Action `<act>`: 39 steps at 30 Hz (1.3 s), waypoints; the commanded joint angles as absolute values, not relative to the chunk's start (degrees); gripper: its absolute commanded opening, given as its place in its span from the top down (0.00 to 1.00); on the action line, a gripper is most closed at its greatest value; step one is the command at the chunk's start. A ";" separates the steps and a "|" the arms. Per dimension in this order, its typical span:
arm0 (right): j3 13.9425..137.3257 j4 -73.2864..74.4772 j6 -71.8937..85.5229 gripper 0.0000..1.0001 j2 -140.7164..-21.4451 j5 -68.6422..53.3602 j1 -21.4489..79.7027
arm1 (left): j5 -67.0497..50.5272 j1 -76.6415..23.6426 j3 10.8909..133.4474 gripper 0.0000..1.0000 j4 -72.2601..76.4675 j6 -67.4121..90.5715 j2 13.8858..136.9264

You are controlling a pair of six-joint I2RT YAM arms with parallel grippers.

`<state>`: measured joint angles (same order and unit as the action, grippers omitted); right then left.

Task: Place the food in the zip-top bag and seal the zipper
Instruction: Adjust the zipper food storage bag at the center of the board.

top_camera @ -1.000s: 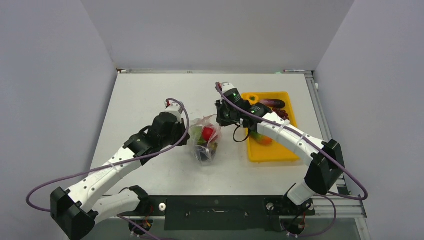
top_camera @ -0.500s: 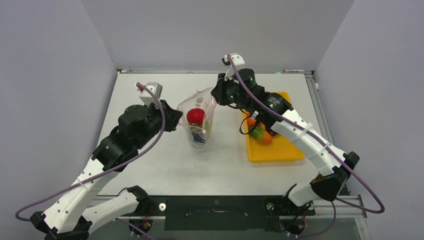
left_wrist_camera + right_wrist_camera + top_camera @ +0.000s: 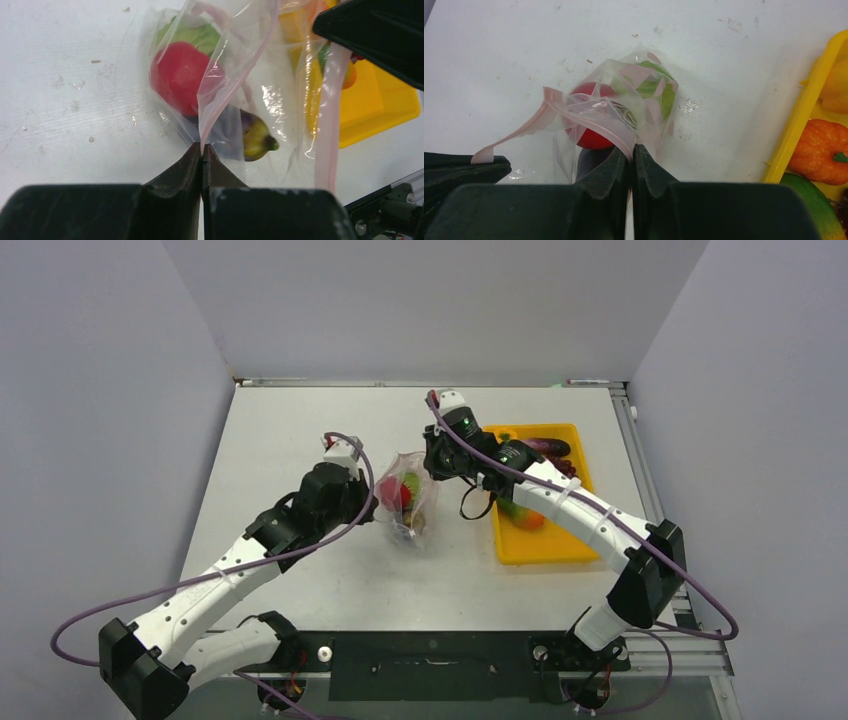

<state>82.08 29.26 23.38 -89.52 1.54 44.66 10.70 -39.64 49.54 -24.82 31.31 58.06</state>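
The clear zip-top bag (image 3: 410, 502) hangs between my two grippers over the middle of the table. It holds a red piece (image 3: 181, 76), a green piece (image 3: 192, 36), a dark purple piece and a yellow piece (image 3: 256, 140). My left gripper (image 3: 201, 149) is shut on the left end of the pink zipper strip (image 3: 235, 75). My right gripper (image 3: 630, 150) is shut on the strip's right end (image 3: 599, 125). The bag's mouth stands open between them. More food lies in the yellow tray (image 3: 575, 540): an orange pumpkin (image 3: 819, 157), a green piece (image 3: 814, 205), an eggplant (image 3: 545, 447).
The yellow tray lies right of the bag, under my right arm. Grey walls close the table at the back and sides. The arm bases and a black rail run along the near edge.
Both grippers lifted the bag high half a second ago and have now come back down with it. Both stay shut on the bag's mouth.
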 commanded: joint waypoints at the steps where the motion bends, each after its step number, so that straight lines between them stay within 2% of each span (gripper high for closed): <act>1: 89.74 28.65 22.99 0.95 -86.72 4.19 44.73 | 11.11 -39.37 59.62 1.00 -22.56 29.47 54.78; 8: 96.76 30.58 21.65 0.95 -85.15 6.13 45.39 | 12.03 -39.37 66.36 1.00 -25.64 27.57 52.23; 20: 85.92 26.24 23.65 0.95 -88.47 2.91 43.51 | 13.00 -38.59 56.45 1.00 -22.30 30.35 57.80; 32: 93.04 28.87 22.54 0.95 -86.12 4.64 44.22 | 14.69 -38.41 69.27 1.00 -30.21 24.49 56.28; 39: 94.99 27.63 22.61 0.95 -88.64 3.86 44.21 | 17.22 -37.64 74.16 1.00 -33.57 19.51 56.41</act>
<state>91.79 30.02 22.96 -88.77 3.44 43.97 14.79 -38.37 69.87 -32.18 23.46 56.99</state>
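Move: Both grippers already pinch opposite sides of the bag's pink rim. From the left gripper, the food inside lies about 6 cm ahead, 7 cm to the right and 11 cm below; from the right gripper it is about level ahead, some 7 cm to the left and 11 cm below. The yellow tray's middle is about 26 cm right, 3 cm ahead and 18 cm below the right gripper, the orange pumpkin some 18 cm right and 8 cm ahead. Shake the zipper bag with both grippers together, keeping the rim pinched on both sides: lift the left about 15 cm and the right about 11, drop both back most of the way, then raise them again, left higher than right. Let the left fingers tilt up some 15 degrees on each lift, the right ones a little less. ##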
